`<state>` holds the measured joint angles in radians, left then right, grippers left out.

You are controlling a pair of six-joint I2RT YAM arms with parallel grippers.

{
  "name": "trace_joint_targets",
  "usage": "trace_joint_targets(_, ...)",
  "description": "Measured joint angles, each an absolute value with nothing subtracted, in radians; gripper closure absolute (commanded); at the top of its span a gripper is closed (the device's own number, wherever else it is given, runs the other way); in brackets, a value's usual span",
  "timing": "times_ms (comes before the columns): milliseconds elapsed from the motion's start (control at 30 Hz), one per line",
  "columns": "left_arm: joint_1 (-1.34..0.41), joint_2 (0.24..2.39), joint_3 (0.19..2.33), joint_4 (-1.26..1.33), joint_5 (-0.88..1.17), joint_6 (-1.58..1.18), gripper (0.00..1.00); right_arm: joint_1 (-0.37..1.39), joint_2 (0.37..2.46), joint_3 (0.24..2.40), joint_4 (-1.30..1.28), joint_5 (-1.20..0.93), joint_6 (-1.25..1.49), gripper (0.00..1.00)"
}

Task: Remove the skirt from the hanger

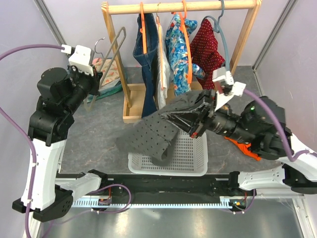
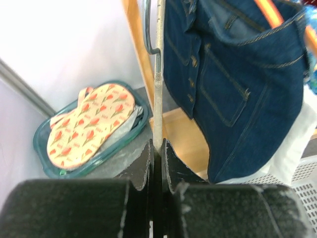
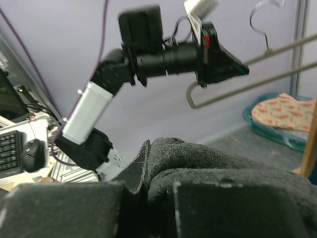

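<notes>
The dark navy denim skirt (image 1: pixel 148 69) (image 2: pixel 233 84) hangs on an orange hanger (image 1: pixel 143 29) (image 2: pixel 277 12) at the left of the wooden rack. Neither gripper touches it. My left gripper (image 1: pixel 96 79) (image 2: pixel 158 146), left of the rack, is shut on a thin grey wire hanger (image 1: pixel 111 52) (image 2: pixel 157 74) that carries nothing. My right gripper (image 1: pixel 198 119) (image 3: pixel 151 148) is shut on a dark grey dotted garment (image 1: pixel 148 136) (image 3: pixel 208 163), which trails down over the white basket (image 1: pixel 193 158).
The wooden rack (image 1: pixel 183 7) also carries a white garment (image 1: pixel 162 69), a blue floral garment (image 1: pixel 178 49) and a red dotted one (image 1: pixel 208 49). A teal tray (image 1: pixel 115 88) (image 2: pixel 42 153) with patterned cloth lies back left. Something orange (image 1: pixel 245 148) lies under the right arm.
</notes>
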<state>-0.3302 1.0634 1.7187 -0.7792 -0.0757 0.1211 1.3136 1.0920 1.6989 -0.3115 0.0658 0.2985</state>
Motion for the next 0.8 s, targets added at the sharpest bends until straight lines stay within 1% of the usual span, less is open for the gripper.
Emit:
trace_joint_targets(433, -0.33, 1.214, 1.874, -0.774, 0.028, 0.105, 0.98, 1.314, 1.074, 1.565, -0.315, 0.193, 0.299, 1.0)
trace_joint_targets(800, -0.33, 1.338, 1.981, -0.767, 0.029, 0.101, 0.98, 1.314, 1.032, 1.439, -0.342, 0.301, 0.3, 1.0)
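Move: The white basket on the floor, where the skirt is to go, lies about 13 cm ahead of the right hand, level with it sideways and some 55 cm below; the white trousers hang about 25 cm ahead, 2 cm to its left and 25 cm below. For the left hand's bare hanger, the rail's free left end is roughly 15 cm ahead, 8 cm to the right and 12 cm above; the jeans hang about 12 cm ahead, 15 cm to the right and 10 cm lower. Still pinching the grey skirt, the right hand lowers it some 10 cm towards the basket while easing about 4 cm forward, its left-pointing fingers dipping and swinging clockwise. The left keeps its grip on the empty hanger and carries it about 6 cm forward, 4 cm to the right and slightly up, towards the rail beside the jeans. ##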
